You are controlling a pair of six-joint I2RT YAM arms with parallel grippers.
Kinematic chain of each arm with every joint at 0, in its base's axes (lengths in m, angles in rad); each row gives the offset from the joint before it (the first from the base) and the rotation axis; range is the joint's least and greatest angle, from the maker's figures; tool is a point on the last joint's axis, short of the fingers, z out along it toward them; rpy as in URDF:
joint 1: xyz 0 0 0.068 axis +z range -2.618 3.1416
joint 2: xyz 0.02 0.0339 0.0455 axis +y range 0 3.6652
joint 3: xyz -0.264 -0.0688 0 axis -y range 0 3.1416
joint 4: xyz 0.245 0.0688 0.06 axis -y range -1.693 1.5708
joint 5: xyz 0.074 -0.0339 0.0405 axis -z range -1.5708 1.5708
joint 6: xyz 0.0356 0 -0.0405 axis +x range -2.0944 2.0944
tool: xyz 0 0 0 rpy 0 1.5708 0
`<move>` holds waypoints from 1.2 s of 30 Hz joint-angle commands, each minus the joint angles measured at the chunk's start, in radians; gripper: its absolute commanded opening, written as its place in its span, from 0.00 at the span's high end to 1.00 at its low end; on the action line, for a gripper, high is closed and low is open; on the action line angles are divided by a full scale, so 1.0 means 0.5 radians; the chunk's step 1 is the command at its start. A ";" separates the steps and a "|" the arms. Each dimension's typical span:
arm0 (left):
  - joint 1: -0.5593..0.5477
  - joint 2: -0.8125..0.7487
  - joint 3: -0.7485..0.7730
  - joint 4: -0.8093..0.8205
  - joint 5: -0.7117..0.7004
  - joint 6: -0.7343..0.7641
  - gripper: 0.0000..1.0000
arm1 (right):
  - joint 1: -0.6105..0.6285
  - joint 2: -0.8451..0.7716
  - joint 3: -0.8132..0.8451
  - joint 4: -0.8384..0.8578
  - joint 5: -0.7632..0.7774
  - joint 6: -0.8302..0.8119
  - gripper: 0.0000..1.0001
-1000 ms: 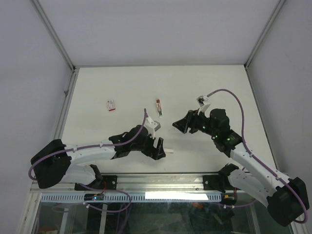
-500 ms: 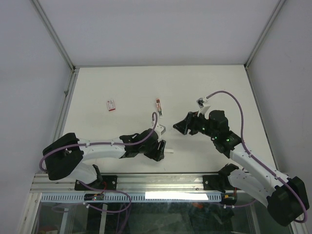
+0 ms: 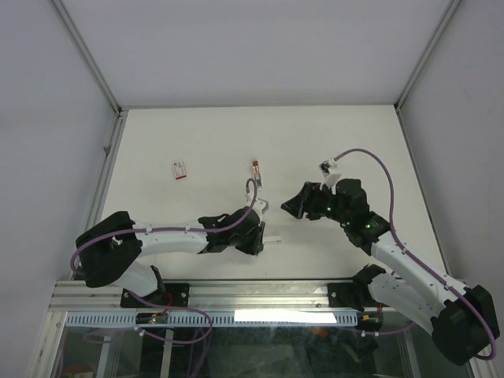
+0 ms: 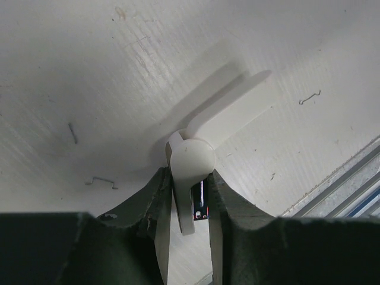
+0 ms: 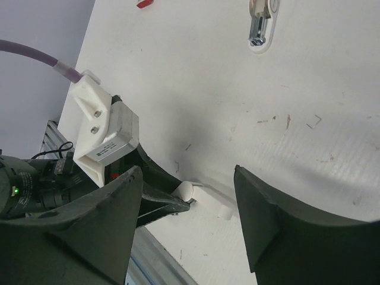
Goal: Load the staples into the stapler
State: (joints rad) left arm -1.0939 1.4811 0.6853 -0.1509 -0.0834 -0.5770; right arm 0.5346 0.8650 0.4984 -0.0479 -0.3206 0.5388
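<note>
A white stapler (image 3: 271, 238) lies hinged open near the table's front edge, one arm flat on the table. My left gripper (image 3: 255, 239) is shut on its round hinge end (image 4: 193, 157), with the other arm and a dark inner part between the fingers (image 4: 228, 208). The staples (image 3: 180, 168), a tiny white box with a red mark, lie far left, apart from both grippers. My right gripper (image 3: 286, 205) hangs open above the table to the right of the stapler (image 5: 205, 199), holding nothing; its fingertips (image 5: 236, 172) frame the left gripper.
A small white-and-chrome piece (image 3: 257, 173) with a red end lies mid-table, also visible in the right wrist view (image 5: 261, 24). Loose bent staples (image 4: 101, 180) are scattered on the table. A metal rail (image 3: 252, 295) runs along the near edge; walls enclose the table.
My left gripper slid in over the stapler's hinge end and closed on it. The right arm barely moved.
</note>
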 commanded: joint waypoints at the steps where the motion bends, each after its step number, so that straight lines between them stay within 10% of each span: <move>1: -0.004 -0.008 0.025 0.015 -0.073 -0.126 0.83 | 0.009 -0.028 0.112 -0.080 0.101 0.187 0.34; 22: 0.171 -0.248 -0.229 0.789 0.234 -0.501 0.86 | 0.078 0.353 -0.075 0.053 -0.059 0.699 0.35; 36: 0.172 -0.274 -0.232 0.830 0.226 -0.526 0.85 | 0.139 0.444 -0.065 0.156 -0.038 0.770 0.62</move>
State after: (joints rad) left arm -1.0069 1.3853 0.5655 0.1860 0.0273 -0.8246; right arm 0.5957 1.0878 0.4580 -0.0357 -0.3485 0.9028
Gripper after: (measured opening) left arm 0.257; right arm 0.430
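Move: My left hand already pinches the white stapler, whose free arm sticks out about 3 cm to the right and 2 cm ahead of that hand, level with it. From my open right hand this arm lies roughly 6 cm back, 4 cm to the left and 13 cm below. The red-and-silver piece lies some 21 cm ahead of my left hand and 1 cm to its left; from my right hand it is about 14 cm ahead, 10 cm left and 15 cm down. I keep the stapler pinched in my left hand and lift it about 5 cm while carrying it right and a little forward to meet my right hand, rolling it so its free arm tips up. Meanwhile my right hand drops about 6 cm, easing back and then left, pitches some 25 degrees more downward, and starts closing its fingers around the end of that arm. ##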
